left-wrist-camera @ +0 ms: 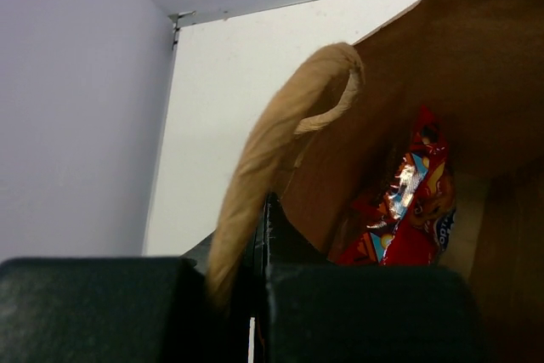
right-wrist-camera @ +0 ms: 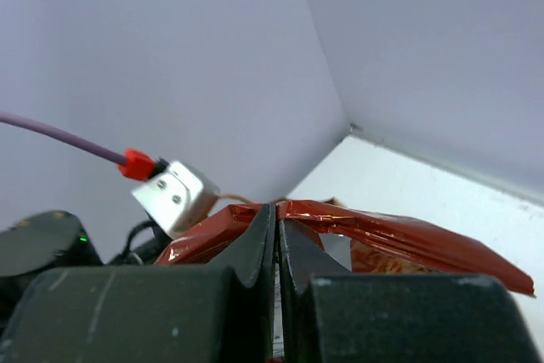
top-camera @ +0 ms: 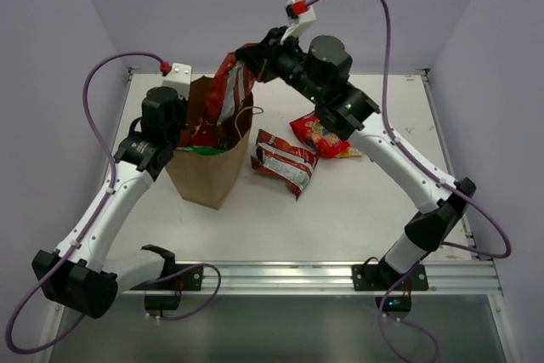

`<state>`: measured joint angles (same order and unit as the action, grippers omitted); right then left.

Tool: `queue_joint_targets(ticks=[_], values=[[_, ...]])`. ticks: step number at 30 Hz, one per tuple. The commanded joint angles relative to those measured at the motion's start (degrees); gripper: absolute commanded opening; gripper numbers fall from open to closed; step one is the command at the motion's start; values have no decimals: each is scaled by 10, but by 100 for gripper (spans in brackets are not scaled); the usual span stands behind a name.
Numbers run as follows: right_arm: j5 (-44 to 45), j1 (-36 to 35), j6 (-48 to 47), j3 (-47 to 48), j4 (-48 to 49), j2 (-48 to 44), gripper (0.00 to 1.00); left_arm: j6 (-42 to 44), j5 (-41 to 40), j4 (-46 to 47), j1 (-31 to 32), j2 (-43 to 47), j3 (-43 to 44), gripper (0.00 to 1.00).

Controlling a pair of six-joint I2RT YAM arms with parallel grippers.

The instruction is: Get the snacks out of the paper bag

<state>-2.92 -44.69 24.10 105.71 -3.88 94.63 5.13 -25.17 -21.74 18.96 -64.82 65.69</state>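
The brown paper bag (top-camera: 208, 167) stands upright left of the table's centre. My left gripper (top-camera: 189, 125) is at its left rim, shut on a twisted paper handle (left-wrist-camera: 280, 133); the jaws (left-wrist-camera: 263, 210) pinch the loop's lower end. Above the bag's mouth my right gripper (top-camera: 245, 53) is shut on the top edge of a large red snack bag (top-camera: 225, 87), which hangs half out of the paper bag. In the right wrist view the fingertips (right-wrist-camera: 276, 210) clamp the red foil (right-wrist-camera: 382, 235). Another red packet (left-wrist-camera: 416, 201) and a bit of green (top-camera: 189, 149) show inside the bag.
Two packets lie on the table right of the paper bag: a red-silver bag (top-camera: 285, 161) and a small red candy bag (top-camera: 319, 133) with something yellow beside it. Grey walls close in the table at the back and sides. A metal rail (top-camera: 340, 276) runs along the near edge.
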Motion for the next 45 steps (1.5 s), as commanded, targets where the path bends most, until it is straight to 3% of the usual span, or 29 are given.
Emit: queue_joint_targets(ticks=[1, 5, 8, 14, 19, 27, 35, 44, 45], values=[[-19, 30, -33, 50, 61, -60, 0, -6, -70, 44, -17, -7, 16, 0], [6, 60, -41, 28, 54, -112, 0, -8, -87, 45, -30, -22, 15, 0], [28, 90, -34, -44, 55, -176, 0, -6, -102, 54, -39, -33, 15, 0], [120, 127, 2, -271, 41, -338, 0, 1, -110, 71, -56, -58, 38, 0], [185, 128, 89, -465, -24, -442, 0, 34, -88, 107, -55, -62, 66, 0], [219, 130, 253, -681, -92, -484, 0, 133, -49, 189, -55, -72, 87, 0], [204, 205, 350, -734, -133, -403, 0, 153, 54, 208, -55, -47, 61, 0], [223, 251, 377, -758, -261, -545, 0, 139, 99, 207, -54, -15, 16, 0], [224, 252, 379, -757, -286, -552, 5, 138, 99, 206, -54, -14, 15, 0]])
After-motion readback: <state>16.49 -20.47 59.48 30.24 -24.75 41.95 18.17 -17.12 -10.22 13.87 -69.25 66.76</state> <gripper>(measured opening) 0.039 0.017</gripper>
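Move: The right hand already holds a brown snack bag by its top, half out of the paper bag; the free table spot for it lies about 10 cm back, 25 right and 45 below. From that hand the first brown snack lies 5 back, 8 right, the red candy bag 2 ahead, 17 right, both 45 down; the paper bag is 6 back, 11 left, 33 down. From the left hand the spot is about 11 back, 44 right, 27 down. Left keeps the handle; right lifts its pinched snack about 10 cm, then swings 30 right and 45 down. ##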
